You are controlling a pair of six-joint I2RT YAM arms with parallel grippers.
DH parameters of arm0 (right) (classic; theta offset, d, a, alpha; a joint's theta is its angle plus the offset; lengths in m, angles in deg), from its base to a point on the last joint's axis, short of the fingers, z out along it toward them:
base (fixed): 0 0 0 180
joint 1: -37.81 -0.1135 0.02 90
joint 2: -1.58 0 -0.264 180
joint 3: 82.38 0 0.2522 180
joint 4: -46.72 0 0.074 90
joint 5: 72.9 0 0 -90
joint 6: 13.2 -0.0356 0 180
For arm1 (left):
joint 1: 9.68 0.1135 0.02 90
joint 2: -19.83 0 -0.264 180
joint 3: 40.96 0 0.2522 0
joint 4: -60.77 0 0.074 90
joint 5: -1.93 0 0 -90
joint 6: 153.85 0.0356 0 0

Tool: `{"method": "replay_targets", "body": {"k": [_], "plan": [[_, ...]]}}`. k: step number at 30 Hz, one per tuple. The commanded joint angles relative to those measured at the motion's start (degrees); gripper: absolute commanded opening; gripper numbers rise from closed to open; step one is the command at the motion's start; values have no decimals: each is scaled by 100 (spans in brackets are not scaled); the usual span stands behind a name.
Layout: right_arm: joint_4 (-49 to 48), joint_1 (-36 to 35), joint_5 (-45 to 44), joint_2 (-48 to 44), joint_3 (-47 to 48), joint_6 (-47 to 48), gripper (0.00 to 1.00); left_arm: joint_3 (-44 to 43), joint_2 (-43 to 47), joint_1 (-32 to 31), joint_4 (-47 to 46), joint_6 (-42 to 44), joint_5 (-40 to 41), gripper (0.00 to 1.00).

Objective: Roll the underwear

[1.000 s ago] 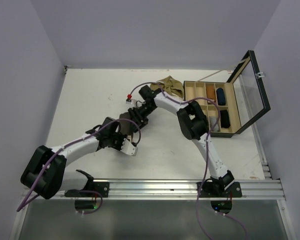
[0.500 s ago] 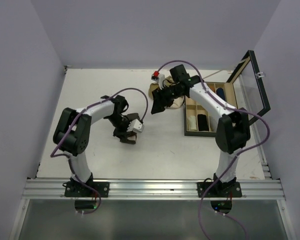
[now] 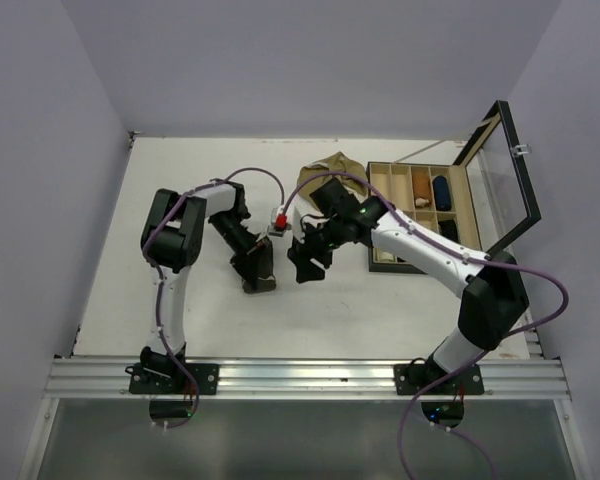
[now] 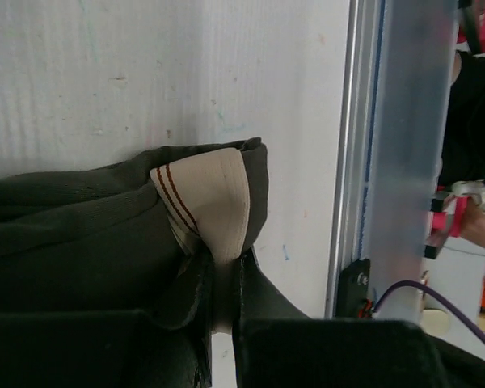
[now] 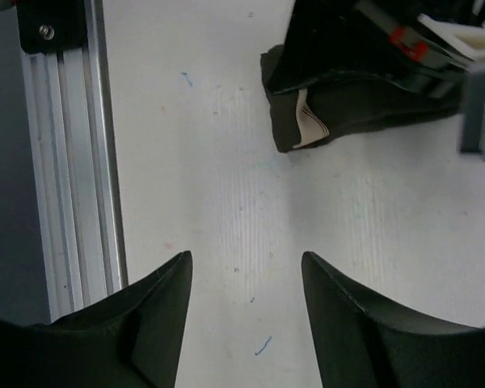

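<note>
The dark brown underwear (image 3: 263,283) lies bunched on the white table (image 3: 181,166), left of centre. My left gripper (image 3: 254,266) is shut on its beige waistband (image 4: 208,200), which shows two thin red stripes and is pinched between the dark fingers (image 4: 257,295). My right gripper (image 3: 306,266) hovers just right of that bundle, open, with only bare table between its fingertips (image 5: 178,263). In the right wrist view the brown underwear (image 5: 352,113) lies ahead of the jaws, apart from them. The olive-tan underwear (image 3: 336,166) sits crumpled at the back.
A black compartment box (image 3: 425,215) with its lid (image 3: 505,175) raised stands to the right, holding several small rolled items. The aluminium rail (image 3: 310,378) runs along the near edge, and it also shows as the rail (image 5: 65,162) in the right wrist view.
My right gripper has risen beside the brown bundle. The left arm has shifted pose while its gripper stays shut on the cloth.
</note>
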Motion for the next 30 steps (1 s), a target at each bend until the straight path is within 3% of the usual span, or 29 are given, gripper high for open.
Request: {"method": "replay_targets", "body": {"k": [1,10,17,24,27,28,30], "plan": [[-589,-561,-537,-104,-166,447,60,159,-590,-7,-748,50,537,2],[-2205,-1565,-905,633,-640,1141,64,159,-678,-7,-757,112,334,4],[-3532,-1627,-1318,1135,-1045,1335,65,273,-591,-7,-757,235,334,7],[-3850,-1627,-1346,1522,-1063,1388,63,247,-608,-7,-757,288,317,7],[-3728,-1627,-1188,1645,-1001,1388,49,238,-617,-7,-757,314,282,7],[-3693,-1627,-1065,1733,-992,1397,36,238,-608,-7,-766,331,281,7],[-3431,-1627,-968,1847,-931,1449,26,247,-565,10,-783,358,194,8]]}}
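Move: The near, waistband end of the folded underwear lies about 10 cm to the right hand's left, 1 cm ahead and some 13 cm below. The khaki cloth is roughly 20 cm ahead of the right hand and 4 cm to its right; the compartment box's middle is about 14 cm ahead and 22 cm right, both on the table. The left hand already pinches the underwear there, its near end 1 cm back and 1 cm right of the finger pads. The right fingers close in on the folded underwear's near end, down to about half their starting gap, beside the left gripper. To get there the right hand swings left about 10 cm and back some 5, then sinks mostly straight down, easing forward again, rolling about 30 degrees counter-clockwise. The left hand keeps its pinch and drags the end back about 2 cm, tilting slightly. ##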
